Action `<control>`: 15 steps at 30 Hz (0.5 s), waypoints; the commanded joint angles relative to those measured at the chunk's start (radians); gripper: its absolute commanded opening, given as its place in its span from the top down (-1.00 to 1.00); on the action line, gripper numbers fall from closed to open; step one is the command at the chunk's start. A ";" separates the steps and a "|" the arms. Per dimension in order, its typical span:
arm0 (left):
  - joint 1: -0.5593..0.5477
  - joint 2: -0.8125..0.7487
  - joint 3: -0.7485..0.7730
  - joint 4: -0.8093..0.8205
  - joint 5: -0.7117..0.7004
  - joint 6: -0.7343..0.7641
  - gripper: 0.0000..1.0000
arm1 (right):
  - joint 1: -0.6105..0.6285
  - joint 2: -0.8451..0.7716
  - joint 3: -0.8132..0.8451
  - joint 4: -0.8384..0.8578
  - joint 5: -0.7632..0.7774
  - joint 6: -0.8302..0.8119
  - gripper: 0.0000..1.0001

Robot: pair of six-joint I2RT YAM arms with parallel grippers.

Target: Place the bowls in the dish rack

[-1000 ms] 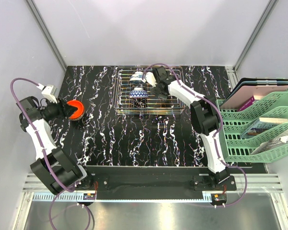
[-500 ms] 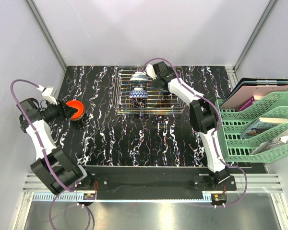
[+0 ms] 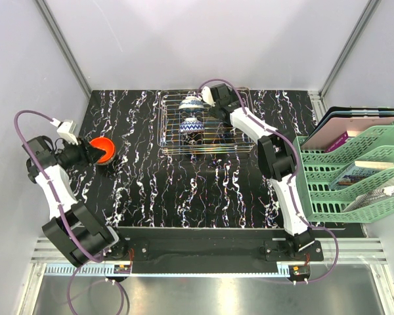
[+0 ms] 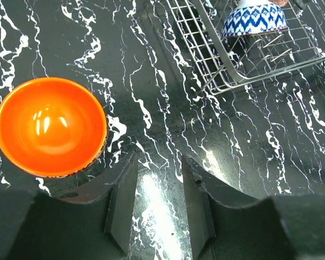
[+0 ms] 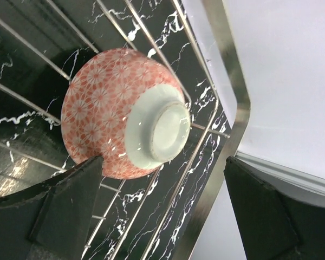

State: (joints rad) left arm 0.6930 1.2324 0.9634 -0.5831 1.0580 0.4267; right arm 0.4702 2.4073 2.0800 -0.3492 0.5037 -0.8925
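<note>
An orange bowl [image 3: 102,149] [image 4: 50,126] stands upright on the black marbled table, far left. My left gripper [image 3: 92,153] [image 4: 158,179] hovers beside it, open, with only table between its fingers and the bowl just outside the left finger [image 4: 122,200]. The wire dish rack [image 3: 240,134] [image 4: 227,70] [image 5: 227,59] sits at the back centre with two blue-and-white bowls [image 3: 192,126] [image 4: 254,19] in it. A red flower-patterned bowl [image 5: 119,114] lies tipped on the rack wires, foot towards the camera. My right gripper [image 3: 215,108] [image 5: 162,179] stands wide open around it, holding nothing.
Green stacked plastic trays [image 3: 354,170] with papers and folders stand at the right edge. Grey enclosure walls close in the left, back and right; the rack's far rim lies near the back wall.
The right gripper has drawn back towards the rack's far edge, still wide open. The rack and its blue bowls shifted slightly. The left arm has barely moved.
</note>
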 commanded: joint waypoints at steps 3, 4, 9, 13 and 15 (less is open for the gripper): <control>0.016 0.012 0.000 0.068 -0.100 -0.047 0.21 | 0.001 -0.198 -0.122 0.015 -0.074 0.090 -0.99; 0.017 0.016 -0.003 0.106 -0.128 -0.063 0.21 | 0.002 -0.221 -0.151 0.004 -0.118 0.110 -0.99; 0.017 0.079 -0.006 0.210 -0.312 -0.128 0.16 | 0.002 -0.373 -0.227 -0.053 -0.284 0.262 -1.00; 0.017 0.174 0.035 0.233 -0.388 -0.129 0.11 | 0.002 -0.479 -0.288 -0.062 -0.433 0.360 -0.99; 0.016 0.238 0.067 0.239 -0.414 -0.117 -0.01 | 0.002 -0.522 -0.304 -0.079 -0.499 0.408 -0.99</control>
State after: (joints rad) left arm 0.7040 1.3834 0.9638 -0.4202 0.7536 0.3153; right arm 0.4702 2.0174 1.7996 -0.4179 0.1928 -0.6209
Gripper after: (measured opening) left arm 0.450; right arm 0.994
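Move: The orange bowl stands about 8 cm ahead of the left hand, 7 cm to its left and 15 cm below; the dish rack's middle is some 20 cm ahead and 38 cm right. From the right hand the orange bowl is roughly 58 cm left and 13 cm back; the pink bowl in the rack sits 2 cm ahead, 4 cm left and just below, with the zigzag bowl about 16 cm left of it and 4 cm nearer. Left hand swings 7 cm left, sinking towards the orange bowl; open right hand backs and rises off the pink one. ##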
